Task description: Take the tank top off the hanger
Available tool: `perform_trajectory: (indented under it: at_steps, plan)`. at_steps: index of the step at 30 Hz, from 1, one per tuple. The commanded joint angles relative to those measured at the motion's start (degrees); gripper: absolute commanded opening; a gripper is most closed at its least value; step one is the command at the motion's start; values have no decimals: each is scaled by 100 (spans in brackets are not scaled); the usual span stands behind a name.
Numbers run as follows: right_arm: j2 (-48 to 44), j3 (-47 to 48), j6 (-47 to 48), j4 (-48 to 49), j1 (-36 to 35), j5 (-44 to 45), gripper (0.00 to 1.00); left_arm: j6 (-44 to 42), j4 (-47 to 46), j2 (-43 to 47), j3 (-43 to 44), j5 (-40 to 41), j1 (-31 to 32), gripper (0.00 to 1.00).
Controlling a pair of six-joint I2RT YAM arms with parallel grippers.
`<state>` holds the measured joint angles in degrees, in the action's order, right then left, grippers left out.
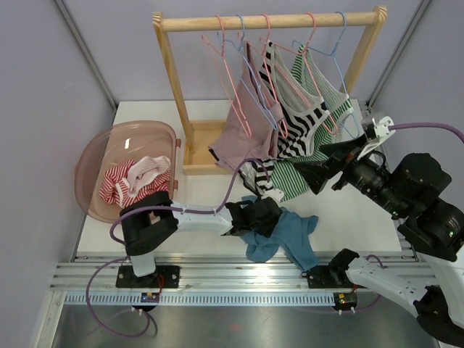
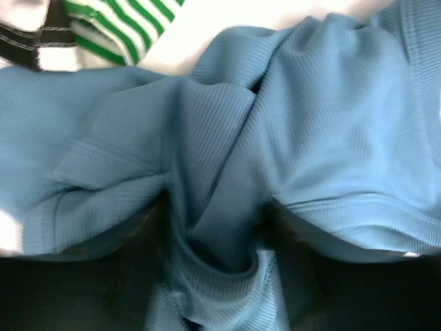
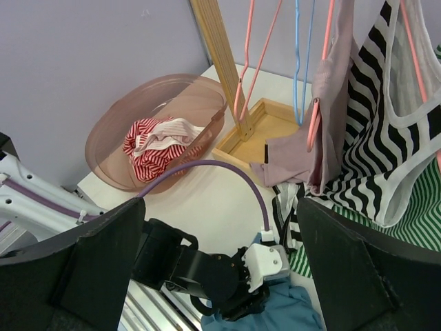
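Note:
A blue tank top [image 1: 283, 235] lies crumpled on the table near the front edge, off any hanger. My left gripper [image 1: 267, 217] is pressed down into it. In the left wrist view a fold of the blue tank top [image 2: 227, 138] is bunched between the dark fingers [image 2: 138, 276] of the left gripper [image 2: 217, 276], which is closing on it. My right gripper [image 1: 313, 164] hovers open by the hems of the hanging tops, holding nothing. A mauve top [image 1: 243, 134], a black-striped top [image 1: 297, 130] and a green-striped top [image 1: 330, 109] hang on hangers from the wooden rack [image 1: 268, 22].
A pink translucent basket [image 1: 94, 156] at the left holds a red-striped garment [image 1: 123, 181]. Empty pink and blue hangers [image 1: 232, 65] hang at the rack's left part. The rack's wooden base [image 1: 199, 148] stands behind the blue top. Purple cables run from both arms.

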<state>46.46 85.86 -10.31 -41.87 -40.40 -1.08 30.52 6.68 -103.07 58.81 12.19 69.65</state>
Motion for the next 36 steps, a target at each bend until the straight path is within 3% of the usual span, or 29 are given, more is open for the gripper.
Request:
perform_trajectory:
  at_steps: [1, 2, 3, 8, 13, 18, 24, 28, 30, 34, 36]
  plan:
    - [-198, -43, 2, 214, -20, -165, 99, 296, 158, -268, -264, -349, 110, 40]
    - [-225, -35, 2, 179, -12, -129, 99, 322, 211, -162, -282, -296, 128, 9]
    - [-225, -26, 11, 144, -12, -77, 100, 349, 350, -74, -317, -235, 137, 0]
    - [-260, 1, 46, 82, -12, 20, 100, 525, 1088, 1092, -239, 669, 155, 0]
    - [-155, -52, 2, -5, -12, 512, 100, 727, 2512, 2368, 261, 2126, 146, 0]
    - [-5, -61, -41, -24, -20, 819, 100, 815, 4032, 3554, 947, 3016, -91, 0]
    - [-49, -149, -121, 214, -12, 1171, 100, 377, 4905, 4224, 1634, 3080, -1715, 0]
    - [100, -53, -103, 232, -12, 1409, 100, -396, 4773, 4462, 1966, 2344, -3514, 0]
    - [240, -52, -77, 310, -12, 1592, 99, -599, 4746, 4436, 2134, 2131, -4079, 0]
    - [407, -123, -86, 522, -12, 1936, 99, -802, 4729, 4129, 2416, 1298, -5817, 0]
    - [636, -26, -7, 443, -12, 1867, 100, -872, 4598, 3918, 2373, 1129, -6259, 3]
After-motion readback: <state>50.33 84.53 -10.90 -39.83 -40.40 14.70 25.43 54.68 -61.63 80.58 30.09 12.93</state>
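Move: The left hand's closing fingers straddle a ridge of the blue tank top spread on the table; its middle is about 2 cm back and 3 cm to the right of them, just below. The brown tub is some 18 cm forward and 45 cm to the left. The black-striped top's hem is around 15 cm forward and 5 cm left, the green-striped top 14 cm forward and 7 cm right. For the right hand, the blue top is about 44 cm straight below. The left fingers shut on the bunched fabric of the blue tank top and keep hold of it as the hand rises nearly 30 cm, then sweeps about 40 cm left and a little forward to over the tub, wrist swinging some 65 degrees counter-clockwise and fingers tipping up. The open right hand, empty, eases about 5 cm forward towards the hanging tops, turning slightly clockwise. ##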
